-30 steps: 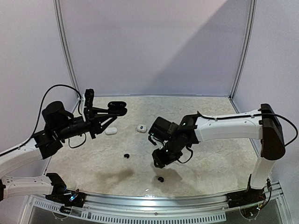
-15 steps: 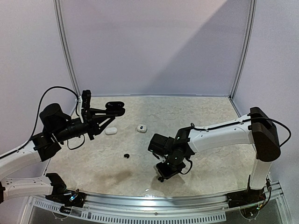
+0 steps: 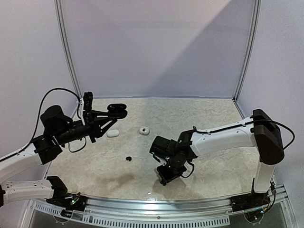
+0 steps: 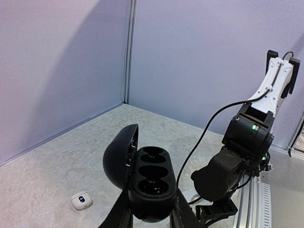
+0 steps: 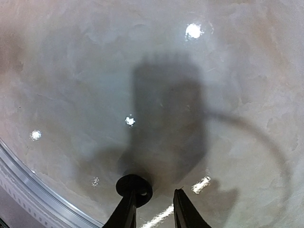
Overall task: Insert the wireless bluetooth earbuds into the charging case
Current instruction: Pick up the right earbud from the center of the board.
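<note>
My left gripper (image 3: pixel 110 115) is shut on a black charging case (image 3: pixel 117 109) and holds it above the table's left side. Its lid is swung open, and in the left wrist view the charging case (image 4: pixel 150 180) shows dark wells with nothing in them. My right gripper (image 3: pixel 165 179) points down at the table near the front edge. A black earbud (image 5: pixel 142 183) lies at the tip of its left finger (image 5: pixel 129 209). The jaws stand slightly apart, with bare table between them. A second black earbud (image 3: pixel 128 158) lies left of centre.
A small white case (image 3: pixel 143 130) with a blue light lies mid-table, also seen as the white case (image 4: pixel 81 200) in the left wrist view. Another white pebble-like case (image 3: pixel 113 133) lies under my left gripper. The table's metal front rail (image 5: pixel 28 183) runs close to my right gripper.
My right arm has dropped toward the front edge onto the black earbud, and its jaws have narrowed. The left arm drew back slightly with the case and then held still.
</note>
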`<state>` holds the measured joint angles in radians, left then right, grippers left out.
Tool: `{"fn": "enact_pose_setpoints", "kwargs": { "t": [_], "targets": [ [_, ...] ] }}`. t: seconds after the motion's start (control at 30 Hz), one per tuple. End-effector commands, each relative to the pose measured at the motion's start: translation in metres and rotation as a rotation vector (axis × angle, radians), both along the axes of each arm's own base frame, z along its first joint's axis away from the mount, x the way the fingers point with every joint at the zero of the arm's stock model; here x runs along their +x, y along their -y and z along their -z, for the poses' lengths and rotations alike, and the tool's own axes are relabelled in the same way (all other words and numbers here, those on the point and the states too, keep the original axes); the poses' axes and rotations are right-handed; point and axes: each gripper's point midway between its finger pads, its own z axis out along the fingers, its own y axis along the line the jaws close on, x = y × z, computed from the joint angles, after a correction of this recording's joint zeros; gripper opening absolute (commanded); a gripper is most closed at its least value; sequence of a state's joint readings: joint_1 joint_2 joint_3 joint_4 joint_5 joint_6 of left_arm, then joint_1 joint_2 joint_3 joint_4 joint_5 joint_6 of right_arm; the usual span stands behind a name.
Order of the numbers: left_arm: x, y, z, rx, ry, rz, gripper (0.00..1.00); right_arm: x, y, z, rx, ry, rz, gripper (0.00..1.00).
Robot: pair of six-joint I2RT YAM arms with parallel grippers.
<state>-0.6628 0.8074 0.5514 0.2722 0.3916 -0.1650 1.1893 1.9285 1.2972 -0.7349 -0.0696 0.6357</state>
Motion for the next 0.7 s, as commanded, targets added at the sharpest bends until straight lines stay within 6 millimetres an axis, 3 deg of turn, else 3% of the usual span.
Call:
{"fn": "enact_pose_setpoints", "kwargs": {
  "t": [0.0, 0.13, 0.37, 0.67],
  "targets": [
    [-0.001, 0.003, 0.003, 0.015, 0.010, 0.008, 0.00, -0.007, -0.001, 0.019, -0.029, -0.036, -0.038, 0.27],
    [0.000, 0.003, 0.003, 0.019, 0.012, 0.007, 0.00, -0.010, 0.000, 0.023, -0.030, -0.049, -0.047, 0.26],
    [-0.001, 0.002, 0.005, 0.034, 0.020, 0.005, 0.00, -0.018, -0.004, 0.025, -0.010, -0.077, -0.069, 0.12],
    [-0.001, 0.002, 0.006, 0.047, 0.030, 0.004, 0.00, -0.027, -0.002, 0.028, -0.010, -0.115, -0.099, 0.04]
  ]
}}
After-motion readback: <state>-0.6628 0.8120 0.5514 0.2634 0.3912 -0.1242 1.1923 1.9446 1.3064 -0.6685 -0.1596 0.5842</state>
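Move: Just above the table, the right hand has the black right earbud about 2 cm to its left, 1 cm back and 1 cm lower, by one fingertip. The other black earbud lies roughly 12 cm farther out and 16 cm left of that one; the white case with the display is some 30 cm ahead of the hand and 11 cm to its left. From the left hand, the right earbud is about 22 cm right, 9 cm back and 29 cm below. Sliding low over the table, the right hand goes about 2 cm left and roughly 1 cm back towards the black right earbud, staying at the same height and turning slightly. The partly open fingers narrow nearly shut as it goes, so that the tips pinch the earbud. The left hand stays in place, keeping its hold on the open black case. ##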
